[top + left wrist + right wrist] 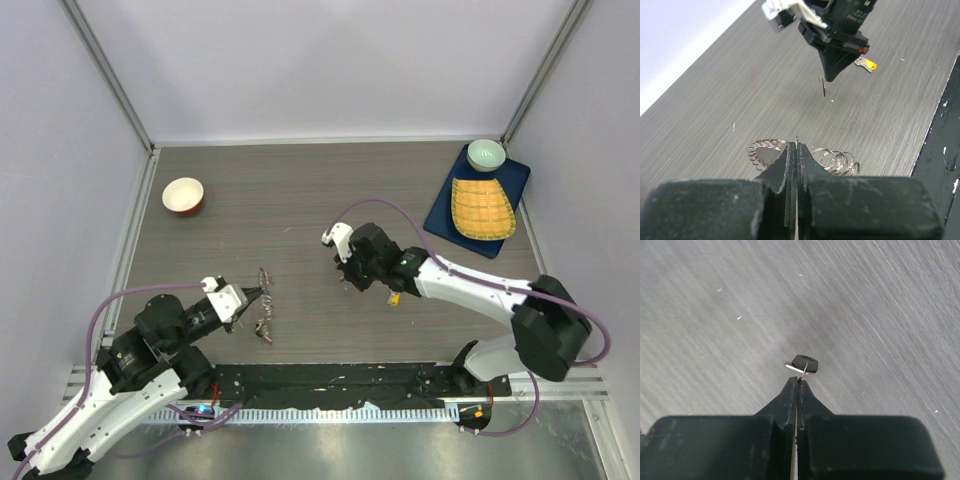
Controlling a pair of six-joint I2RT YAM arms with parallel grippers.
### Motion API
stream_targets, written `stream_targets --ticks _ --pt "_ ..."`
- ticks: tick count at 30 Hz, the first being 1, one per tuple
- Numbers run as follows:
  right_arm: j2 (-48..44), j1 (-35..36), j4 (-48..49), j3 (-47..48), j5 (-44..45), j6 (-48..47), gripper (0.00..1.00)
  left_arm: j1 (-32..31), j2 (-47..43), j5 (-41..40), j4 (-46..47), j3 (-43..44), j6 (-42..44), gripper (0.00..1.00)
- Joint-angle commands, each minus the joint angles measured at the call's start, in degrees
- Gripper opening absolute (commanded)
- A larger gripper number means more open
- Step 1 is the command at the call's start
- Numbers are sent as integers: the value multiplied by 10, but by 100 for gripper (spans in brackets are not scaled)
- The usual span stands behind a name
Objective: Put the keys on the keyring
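Note:
My left gripper [258,293] [797,145] is shut on the thin wire of the keyring [797,139], held well above the table. Clusters of small silver rings [762,150] [837,161] hang on the wire either side of the fingers, and show as two bunches [265,274] [263,328] from above. My right gripper [348,285] [798,380] is shut on the little ring of a black-tagged key [804,364], which dangles above the table [824,89]. A yellow-tagged key [394,298] [866,63] lies on the table beside the right gripper.
An orange bowl [183,195] with a white inside stands at the back left. A blue tray [445,205] at the back right carries a yellow woven mat [483,208] and a teal bowl [486,154]. The enclosure's walls bound the table.

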Motion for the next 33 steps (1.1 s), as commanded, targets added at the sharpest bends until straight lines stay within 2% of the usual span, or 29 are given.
stream_targets --ticks 1,5,10,18,21,25,27,29,30,32,33 --pt "75 -15 -1 76 6 -21 1 -2 -34 -36 16 -1 -17 0" --pt "176 -31 0 131 0 -42 1 -2 -42 -39 9 -2 -12 0" --pt "247 -42 -1 189 -12 -57 1 -1 -42 -32 6 -3 -12 0" --pt "300 -47 11 221 -13 -69 1 -1 -35 -22 5 -5 -7 0" --pt "304 -46 21 220 -14 -69 4 -2 -34 -19 5 -5 -6 0" --pt "299 -46 35 212 -18 -62 16 -2 -31 -18 5 -5 -4 0" --pt "275 -46 56 196 -20 -54 19 -1 -29 -18 5 -5 -4 0" --pt "244 -46 69 186 -17 -47 26 -1 -28 -17 5 -6 -4 0" --pt "233 -47 79 177 -16 -38 34 -1 -27 -16 5 -6 -4 0" --pt "204 -47 97 160 -12 -31 41 0 -26 -15 6 -6 -3 0" --pt "175 -46 121 138 -9 -16 49 0 -26 -16 7 -5 -4 0"
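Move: The right hand holds the black-headed key above the bare patch of table it will be set on, about 8 cm ahead, 4 cm to the left and 8 cm below. The yellow key lies roughly level with this hand, 10 cm to its right and 8 cm below. The hanging keyring is some 18 cm to its left, 10 cm back and 7 cm higher. From the left hand, that patch is about 18 cm ahead, 13 cm right and 22 cm below. The right hand carries the key about 8 cm forward, lowering and slightly leftward, then opens on the table. ##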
